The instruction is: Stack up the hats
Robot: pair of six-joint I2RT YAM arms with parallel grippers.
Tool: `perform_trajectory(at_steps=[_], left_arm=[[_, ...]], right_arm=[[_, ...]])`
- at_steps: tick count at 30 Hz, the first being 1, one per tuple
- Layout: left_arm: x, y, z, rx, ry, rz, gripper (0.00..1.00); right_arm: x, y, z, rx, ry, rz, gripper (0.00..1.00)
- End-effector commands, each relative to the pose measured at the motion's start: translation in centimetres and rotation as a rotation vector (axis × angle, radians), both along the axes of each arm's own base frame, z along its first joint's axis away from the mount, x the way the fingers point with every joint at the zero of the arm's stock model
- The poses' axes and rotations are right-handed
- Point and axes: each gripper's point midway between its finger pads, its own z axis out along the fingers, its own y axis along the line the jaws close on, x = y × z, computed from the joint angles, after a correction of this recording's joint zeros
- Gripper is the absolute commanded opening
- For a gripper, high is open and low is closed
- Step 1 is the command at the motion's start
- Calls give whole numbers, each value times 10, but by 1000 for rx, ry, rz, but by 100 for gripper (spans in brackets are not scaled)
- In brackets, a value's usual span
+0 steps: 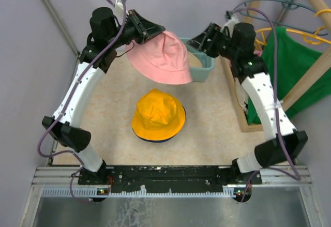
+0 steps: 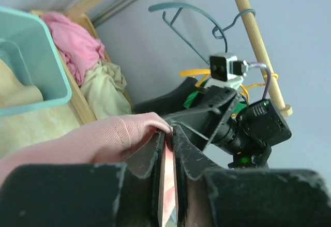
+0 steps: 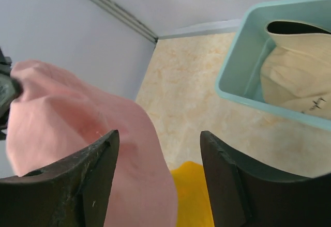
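My left gripper (image 1: 154,34) is shut on the edge of the pink hat (image 1: 163,59), which hangs in the air over the back of the table. In the left wrist view the pink hat (image 2: 93,144) is pinched between the jaws of the left gripper (image 2: 169,131). My right gripper (image 1: 199,43) stands open beside the hat. In the right wrist view the pink hat (image 3: 67,123) lies against the left finger of the right gripper (image 3: 158,139), ungripped. The yellow hat (image 1: 158,114) sits mid-table on a navy hat, whose brim (image 1: 155,140) peeks out. The beige hat (image 3: 295,72) lies in the teal bin (image 3: 232,82).
The teal bin (image 1: 202,72) stands at the back of the table, behind the pink hat. A wooden crate (image 1: 239,108) with cloths runs along the right edge. A green shirt (image 1: 295,66) hangs on a wooden rack (image 1: 310,72) at far right. Walls close in left and back.
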Motion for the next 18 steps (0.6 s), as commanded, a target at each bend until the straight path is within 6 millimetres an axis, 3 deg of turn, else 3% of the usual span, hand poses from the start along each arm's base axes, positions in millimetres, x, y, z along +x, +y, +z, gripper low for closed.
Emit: perform_trajectory(at_steps=[1, 4, 12, 18], left_arm=[[-18, 0, 4, -43, 101, -132, 15], [-25, -1, 7, -67, 118, -162, 14], [-25, -5, 12, -93, 108, -205, 13], [-30, -6, 18, -114, 107, -234, 12]], right_arm=[[-30, -43, 20, 79, -92, -20, 64], [-46, -45, -2, 222, 21, 34, 64], [-96, -34, -35, 671, 304, 170, 65], [-108, -37, -52, 837, 360, 199, 66]])
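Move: The left hand pinches the pink hat high up; the yellow hat, stacked on the blue one, lies about 44 cm below it and 5 cm back. From the open right hand, the pink hat's middle is some 14 cm left, 9 cm back and level in height. The yellow hat is 16 cm left of the right hand, 7 back and 36 below; the bin is 20 cm ahead and 35 below. Open right hand sinks about 12 cm and back 8, rolling, beside the pink hat's brim; left keeps its pinch. ##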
